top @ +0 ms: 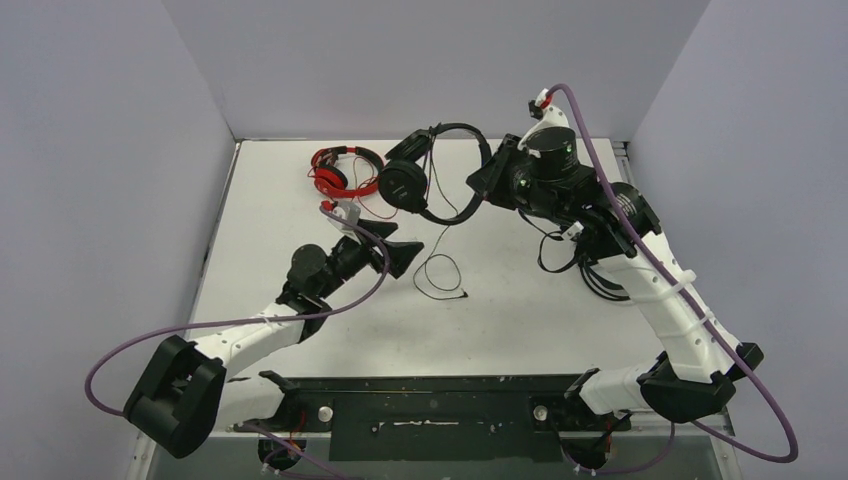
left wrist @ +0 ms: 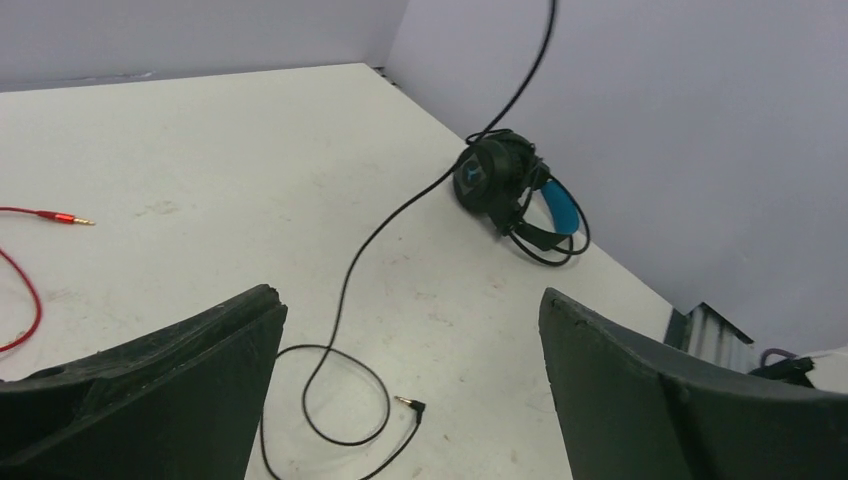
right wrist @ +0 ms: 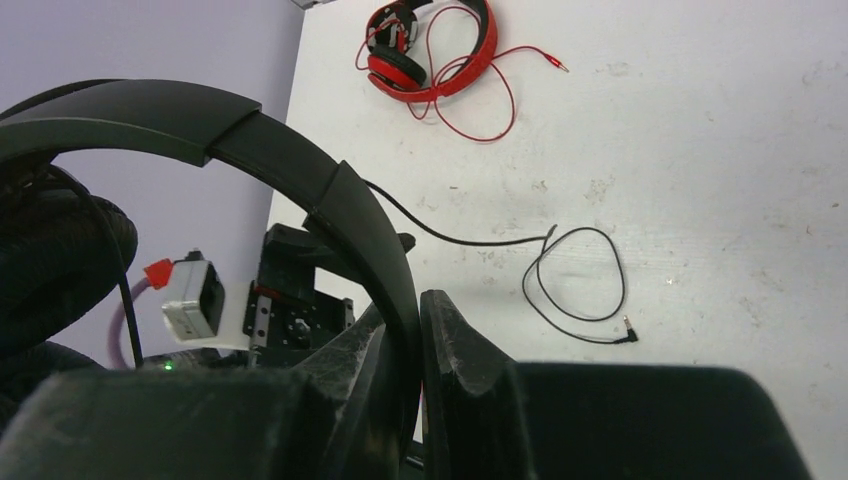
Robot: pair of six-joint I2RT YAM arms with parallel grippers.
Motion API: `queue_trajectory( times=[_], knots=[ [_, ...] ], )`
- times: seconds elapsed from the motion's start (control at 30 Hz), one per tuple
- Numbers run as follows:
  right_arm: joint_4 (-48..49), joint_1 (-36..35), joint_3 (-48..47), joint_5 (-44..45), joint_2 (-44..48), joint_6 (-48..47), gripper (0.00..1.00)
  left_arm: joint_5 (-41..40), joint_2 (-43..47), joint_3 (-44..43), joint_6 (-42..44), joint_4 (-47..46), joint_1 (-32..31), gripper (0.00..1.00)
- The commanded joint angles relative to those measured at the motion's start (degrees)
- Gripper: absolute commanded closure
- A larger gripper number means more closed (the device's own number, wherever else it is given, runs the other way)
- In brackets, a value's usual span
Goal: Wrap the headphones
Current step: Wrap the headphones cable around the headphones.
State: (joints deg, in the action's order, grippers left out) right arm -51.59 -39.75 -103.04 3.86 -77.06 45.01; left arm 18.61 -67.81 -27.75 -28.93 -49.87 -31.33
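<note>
My right gripper (top: 487, 172) is shut on the headband of the all-black headphones (top: 432, 168) and holds them above the table; in the right wrist view the band (right wrist: 300, 160) runs down between the jaws (right wrist: 415, 310). Their thin black cable hangs down to a loose loop (top: 440, 274) on the table, ending in an angled plug (left wrist: 410, 405). My left gripper (top: 404, 256) is open just left of that loop, its fingers (left wrist: 150, 390) wide apart with nothing between them. The red headphones (top: 340, 170) lie at the back left. The blue-banded headphones (left wrist: 510, 190) lie by the right wall.
The red cord and its plug (left wrist: 65, 217) trail across the table behind my left gripper. Grey walls close in the white table (top: 520, 330) on three sides. A black rail (top: 430, 400) carrying both arm bases runs along the near edge.
</note>
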Motion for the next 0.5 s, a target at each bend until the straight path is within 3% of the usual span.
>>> queue_trajectory(
  times=[0.0, 0.23, 0.47],
  knots=[
    [3.0, 0.4, -4.4, 1.1, -0.1, 2.1, 1.00, -6.8, -1.7, 2.0, 7.9, -3.3, -1.7, 0.03],
    [2.3, 0.9, -6.9, 1.4, -0.5, 2.6, 1.00, -6.1, -11.2, 3.0, 13.4, -16.5, -4.1, 0.03],
    [1.7, 1.3, -8.9, 1.0, -1.0, 2.9, 1.00, -6.9, -17.7, -1.8, 17.7, -13.5, -7.3, 0.06]
  ],
)
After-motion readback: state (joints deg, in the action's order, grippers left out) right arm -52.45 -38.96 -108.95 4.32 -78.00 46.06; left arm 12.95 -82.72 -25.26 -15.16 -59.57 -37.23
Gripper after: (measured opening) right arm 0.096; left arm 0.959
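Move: The headphones cable runs down from the held black headphones to a loop on the table. That loop lies about 9 cm ahead of the open left hand, 6 cm to its right and some 24 cm below; the cable plug is about 5 cm ahead, 10 cm right, also on the table. From the right hand the loop is about 9 cm ahead, 4 cm left and 39 cm down, with the black headphones' middle roughly 8 cm left, 2 cm ahead, about level. The right fingers keep their pinch on the black headphones' headband and lift it slowly, about 3 cm. Meanwhile the left hand, fingers staying wide open and pointing forward-right, sinks some 8 cm towards the cable loop, easing a little to the right late on and rolling about 15 degrees so its left side rises; no touch on the cable can be seen. ##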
